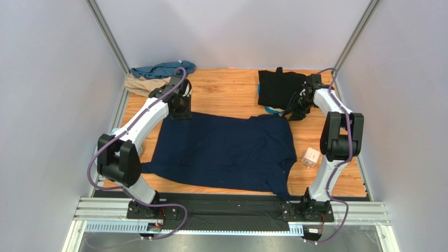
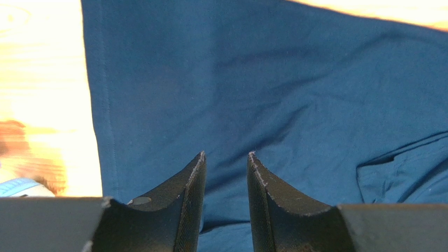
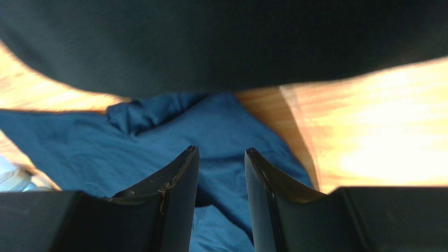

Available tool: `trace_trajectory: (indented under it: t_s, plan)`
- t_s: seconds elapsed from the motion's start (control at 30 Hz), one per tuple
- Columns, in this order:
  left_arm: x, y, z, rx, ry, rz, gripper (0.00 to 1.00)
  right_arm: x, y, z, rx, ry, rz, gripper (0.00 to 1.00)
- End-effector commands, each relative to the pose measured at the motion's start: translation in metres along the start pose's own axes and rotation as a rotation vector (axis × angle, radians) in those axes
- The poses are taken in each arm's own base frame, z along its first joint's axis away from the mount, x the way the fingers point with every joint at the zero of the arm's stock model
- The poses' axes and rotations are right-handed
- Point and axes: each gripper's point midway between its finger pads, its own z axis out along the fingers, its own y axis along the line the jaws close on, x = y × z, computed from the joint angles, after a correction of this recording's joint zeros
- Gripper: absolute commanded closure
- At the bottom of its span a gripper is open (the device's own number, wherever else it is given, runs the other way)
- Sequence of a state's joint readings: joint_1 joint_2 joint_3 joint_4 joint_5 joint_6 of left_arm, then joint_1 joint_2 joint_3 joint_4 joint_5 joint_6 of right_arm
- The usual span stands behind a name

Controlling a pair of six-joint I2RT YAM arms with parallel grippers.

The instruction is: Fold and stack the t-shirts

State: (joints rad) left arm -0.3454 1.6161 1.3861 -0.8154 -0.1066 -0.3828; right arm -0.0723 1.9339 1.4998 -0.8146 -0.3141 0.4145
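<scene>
A dark navy t-shirt (image 1: 226,152) lies spread flat across the middle of the table. My left gripper (image 1: 180,108) hovers over its far left corner, open, with only navy cloth (image 2: 263,94) showing below the gap (image 2: 226,155). A folded black t-shirt (image 1: 276,86) sits at the back right. My right gripper (image 1: 294,111) is open between that black shirt (image 3: 221,42) and the navy shirt's far right corner (image 3: 158,136), nothing between its jaws (image 3: 221,151). A teal t-shirt (image 1: 160,69) and a tan one (image 1: 142,85) lie bunched at the back left.
A small white cube (image 1: 312,156) rests on the wood right of the navy shirt. A bit of bright blue cloth (image 1: 271,110) peeks out between the black and navy shirts. Grey walls and metal posts close in the table (image 1: 231,94) on three sides.
</scene>
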Motion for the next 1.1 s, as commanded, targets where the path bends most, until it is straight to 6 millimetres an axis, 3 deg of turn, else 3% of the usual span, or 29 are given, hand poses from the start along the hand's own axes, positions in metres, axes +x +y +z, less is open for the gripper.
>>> trace_trajectory:
  t_s: [0.0, 0.37, 0.43, 0.6, 0.67, 0.7, 0.83, 1.07]
  plan:
    - [0.003, -0.005, -0.007, 0.048, -0.013, 0.032, 0.59, -0.016, 0.001, 0.012, 0.016, -0.043, -0.045, 0.57]
    - [0.017, -0.001, 0.001, 0.040, 0.037, 0.062, 0.60, -0.028, -0.004, 0.030, 0.051, -0.045, -0.064, 0.57]
    - [0.012, 0.000, 0.001, 0.025, 0.028, 0.054, 0.60, -0.033, -0.002, 0.023, 0.056, -0.071, -0.070, 0.57]
    - [-0.012, 0.029, 0.012, -0.129, -0.010, 0.002, 0.56, -0.047, 0.002, 0.002, 0.075, -0.151, -0.089, 0.56]
    - [-0.018, 0.039, 0.024, -0.140, 0.023, -0.039, 0.56, -0.049, 0.001, 0.003, 0.087, -0.144, -0.100, 0.56]
    - [-0.032, 0.038, 0.023, -0.129, 0.003, -0.046, 0.56, -0.047, -0.004, 0.004, 0.109, -0.130, -0.098, 0.55]
    - [-0.051, 0.033, 0.029, -0.111, 0.006, -0.016, 0.58, -0.045, -0.009, 0.019, 0.125, -0.068, -0.103, 0.55]
    - [-0.047, 0.023, 0.032, -0.061, 0.031, -0.045, 0.60, -0.036, -0.007, 0.039, 0.088, 0.007, -0.093, 0.55]
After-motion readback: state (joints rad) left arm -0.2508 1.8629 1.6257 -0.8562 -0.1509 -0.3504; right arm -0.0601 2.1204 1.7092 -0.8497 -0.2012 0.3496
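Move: The left hand goes for the navy shirt's far left corner, some 12 cm ahead, 10 cm left and 13 cm below; the tan shirt lies about 24 cm ahead, 14 cm left of that hand. The navy shirt's far right corner is roughly 3 cm ahead, 2 cm left and 6 cm below the right hand. From that hand the black stack is centred 15 cm ahead, 1 cm left, the white cube 17 cm back and 9 cm right. Left dips, then reaches 8 cm forward towards its shirt corner; right sinks, easing 4 cm towards the black stack. ##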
